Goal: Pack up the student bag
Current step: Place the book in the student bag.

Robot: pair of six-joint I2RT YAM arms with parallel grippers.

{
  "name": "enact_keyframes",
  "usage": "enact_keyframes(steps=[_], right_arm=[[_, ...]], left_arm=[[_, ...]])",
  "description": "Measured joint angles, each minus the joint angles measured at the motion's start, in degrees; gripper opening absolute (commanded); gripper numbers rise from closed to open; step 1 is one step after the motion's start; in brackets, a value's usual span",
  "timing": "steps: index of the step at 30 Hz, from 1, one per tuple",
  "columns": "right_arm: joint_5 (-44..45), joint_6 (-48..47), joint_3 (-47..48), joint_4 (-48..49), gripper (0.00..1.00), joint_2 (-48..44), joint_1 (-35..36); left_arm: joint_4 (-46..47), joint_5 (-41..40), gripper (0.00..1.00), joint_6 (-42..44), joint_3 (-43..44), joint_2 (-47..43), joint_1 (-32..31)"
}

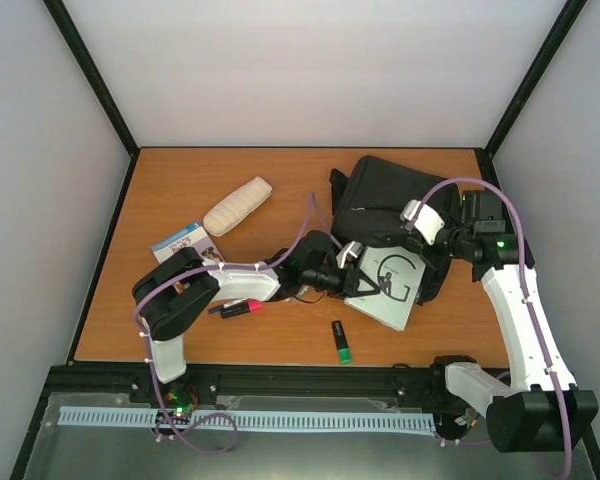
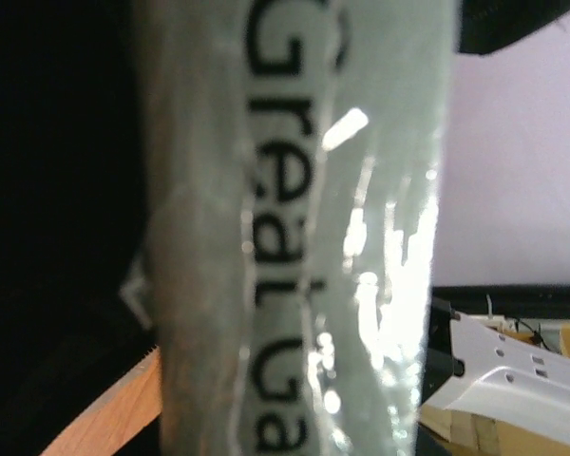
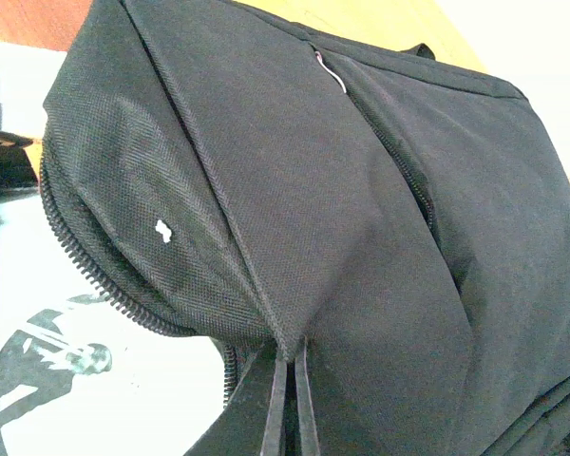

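The student bag [image 1: 390, 195] is a big black backpack lying at the back right of the table. My right gripper [image 1: 427, 238] is shut on a fold of its black fabric [image 3: 293, 399], next to the open zip edge [image 3: 85, 275], and holds the flap up. My left gripper [image 1: 348, 268] is shut on the edge of a white book [image 1: 385, 282] with a big black "G" on its cover. The book's far end lies at the bag's opening. In the left wrist view the book's spine [image 2: 294, 237] with black letters fills the frame and hides the fingers. The book's cover also shows under the flap in the right wrist view [image 3: 76, 380].
A cream padded pouch [image 1: 238, 205] lies at the back left of centre. A white and blue booklet [image 1: 183, 240] lies behind my left arm. A red marker [image 1: 242, 308] and dark pens lie under that arm. A green-capped marker [image 1: 341, 343] lies near the front edge.
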Motion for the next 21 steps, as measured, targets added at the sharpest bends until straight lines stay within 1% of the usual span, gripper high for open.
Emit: enact_keyframes(steps=[3, 6, 11, 12, 13, 14, 15, 16, 18, 21], right_arm=[[0.0, -1.1, 0.0, -0.3, 0.03, 0.0, 0.0], [-0.4, -4.1, -1.3, -0.9, 0.03, -0.5, 0.0], [-0.8, -9.0, -6.9, -2.4, 0.03, -0.6, 0.0], [-0.9, -9.6, -7.9, -2.6, 0.05, -0.3, 0.0], [-0.9, -9.9, -8.7, -2.5, 0.16, 0.0, 0.0], [-0.9, -10.0, -9.3, -2.3, 0.33, 0.1, 0.0], [-1.0, -9.9, -10.1, -1.8, 0.45, 0.2, 0.0], [-1.1, -9.8, -10.8, -1.2, 0.51, 0.2, 0.0], [-1.3, -9.6, -11.8, 0.0, 0.60, 0.3, 0.0], [-2.4, -9.5, -12.0, 1.0, 0.67, 1.0, 0.0]], left_arm=[[1.6, -1.6, 0.01, -1.9, -0.9, 0.4, 0.5], [3.7, -2.5, 0.01, -3.2, -0.9, 2.8, 1.4], [6.8, -3.6, 0.01, -5.6, -0.9, 8.8, 2.0], [7.9, -3.5, 0.01, -6.3, -0.9, 9.6, 2.0], [8.7, -3.5, 0.01, -6.5, -0.9, 10.0, 2.0], [9.4, -3.5, 0.01, -6.8, -0.9, 10.2, 2.0], [9.7, -3.6, 0.01, -7.0, -0.9, 10.2, 1.9], [9.9, -3.6, 0.01, -7.1, -0.9, 10.3, 1.8], [10.1, -3.7, 0.01, -7.3, -0.9, 10.3, 1.8], [10.2, -3.7, 0.01, -7.3, -0.9, 10.3, 1.6]])
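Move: The left hand already grips the book by its spine; the mouth of the student bag, towards which the book goes, lies about 4 cm ahead, 6 cm to its right and 8 cm below. The bag's middle is some 11 cm ahead and 7 cm right, and the green marker 13 cm back and 5 cm left. From the right hand, which holds the bag's flap up, the book's middle is about 9 cm back, 2 cm left and 10 cm below. Down and a little forward, about 6 cm in all down, the left hand lowers the gripped book into the bag's mouth, then holds still there with its fingers shut. Alongside, the right hand sinks some 8 cm and draws back about 3 cm, bringing the flap down over the book; near the bottom its fingers open and let go of the flap. ##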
